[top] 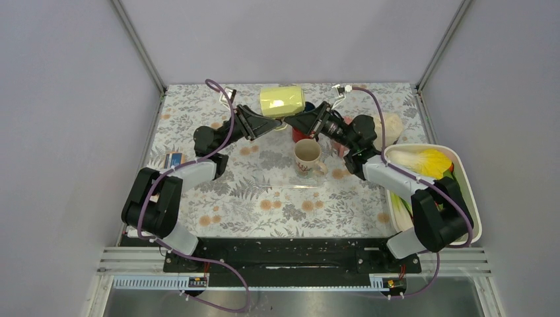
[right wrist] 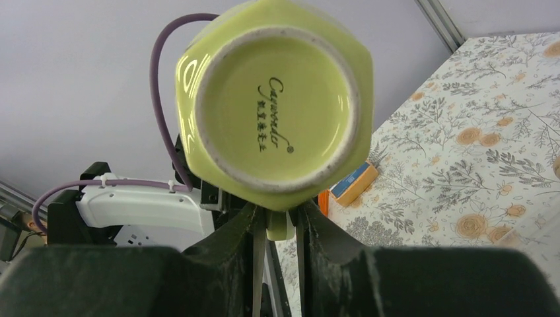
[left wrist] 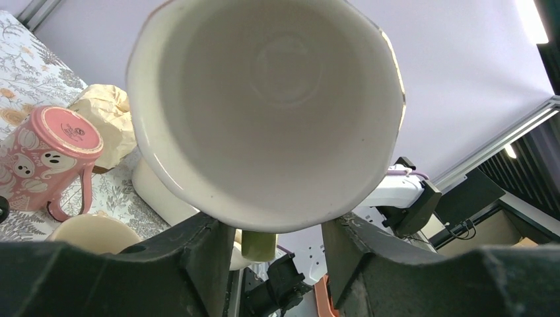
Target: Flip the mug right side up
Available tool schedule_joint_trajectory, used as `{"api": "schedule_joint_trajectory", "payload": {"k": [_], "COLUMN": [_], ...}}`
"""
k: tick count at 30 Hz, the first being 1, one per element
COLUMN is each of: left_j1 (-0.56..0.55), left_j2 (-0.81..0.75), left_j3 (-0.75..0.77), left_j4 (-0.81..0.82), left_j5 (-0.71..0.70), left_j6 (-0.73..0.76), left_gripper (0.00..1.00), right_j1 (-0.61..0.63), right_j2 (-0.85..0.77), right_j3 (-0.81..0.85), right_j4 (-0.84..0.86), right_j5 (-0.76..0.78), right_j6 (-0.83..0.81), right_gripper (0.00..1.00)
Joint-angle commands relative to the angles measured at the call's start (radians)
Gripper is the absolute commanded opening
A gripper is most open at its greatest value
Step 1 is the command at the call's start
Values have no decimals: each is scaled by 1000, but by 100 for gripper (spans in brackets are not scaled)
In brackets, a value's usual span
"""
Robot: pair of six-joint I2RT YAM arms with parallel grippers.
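The yellow-green mug (top: 282, 100) hangs on its side in the air above the far middle of the table. In the right wrist view its stamped base (right wrist: 274, 99) faces the camera, and my right gripper (right wrist: 280, 221) is shut on its handle (right wrist: 280, 226). In the left wrist view its white inside (left wrist: 271, 99) faces the camera. My left gripper (left wrist: 267, 228) comes from the other side. Its fingers (left wrist: 191, 254) stand partway apart on either side of the handle (left wrist: 257, 246), against the mug's lower wall. Their tips are hidden behind the rim.
A cream mug (top: 307, 156) stands upright under the arms. A pink mug (left wrist: 53, 158) stands upside down beside crumpled beige paper (left wrist: 105, 109). A white tray (top: 470, 191) with cabbage is at the right. A small blue and orange box (top: 173, 158) lies at the left.
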Motion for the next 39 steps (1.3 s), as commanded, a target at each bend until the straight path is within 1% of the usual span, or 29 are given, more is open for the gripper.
{"api": "schedule_joint_trajectory", "payload": {"k": [1,9,14,19,21,27,28,29,30,31,33,36,39], "left_j1": [4,5,4,6,6,26,34,42,52,63,86,123,157], "left_j2": [-75,-73,-72,-69,-72,-91,-97,-105,-117,-123,-147,-181,-209], "left_j3": [52,48,48,61,61,58,59,58,54,50,43,40,55], "left_j4": [146,145,134,125,110,43,23,13,2,-5,-12,-21,-46], "left_j5": [-41,-37,-36,-32,-30,-15,-7,-2,3,6,14,26,49], "left_j6": [-7,-5,0,-3,2,44,57,68,81,85,96,110,128], "left_gripper": [51,41,33,12,1,0,0,0,0,0,0,0,0], "right_j1": [38,54,55,64,69,70,69,68,63,58,45,21,-9], "right_j2": [9,18,15,13,13,20,20,19,16,13,3,-15,-48], "right_j3": [-37,-38,-32,-44,-45,-24,-15,-5,4,9,15,35,41], "right_j4": [82,109,114,101,101,87,77,59,45,38,20,-68,-176], "right_j5": [-40,-31,-40,-44,-45,-59,-68,-79,-90,-100,-126,-167,-206], "right_j6": [-42,-40,-32,-50,-55,-60,-64,-74,-84,-89,-117,-193,-276], "right_gripper": [0,0,0,0,0,0,4,13,28,38,53,64,69]}}
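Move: The green mug lies on its side in the air, its handle in the right fingers and between the open left ones. Its body is about 4 cm ahead of both hands and 3 cm above them, 1 cm right of the left hand and 2 cm left of the right. Some 24 cm below the right hand stand the red mug, 5 cm ahead and 6 cm right, and the cream mug, 4 cm back and 7 cm right. Hardly shifting, the left hand closes its fingers to pinch the green mug's handle while the right keeps its grip close by. Then the right fingers open and let go, backing down and towards the base by 2–3 cm with a slight wrist turn, and the left carries the mug about 4 cm left and a little up, turning slightly counter-clockwise. ##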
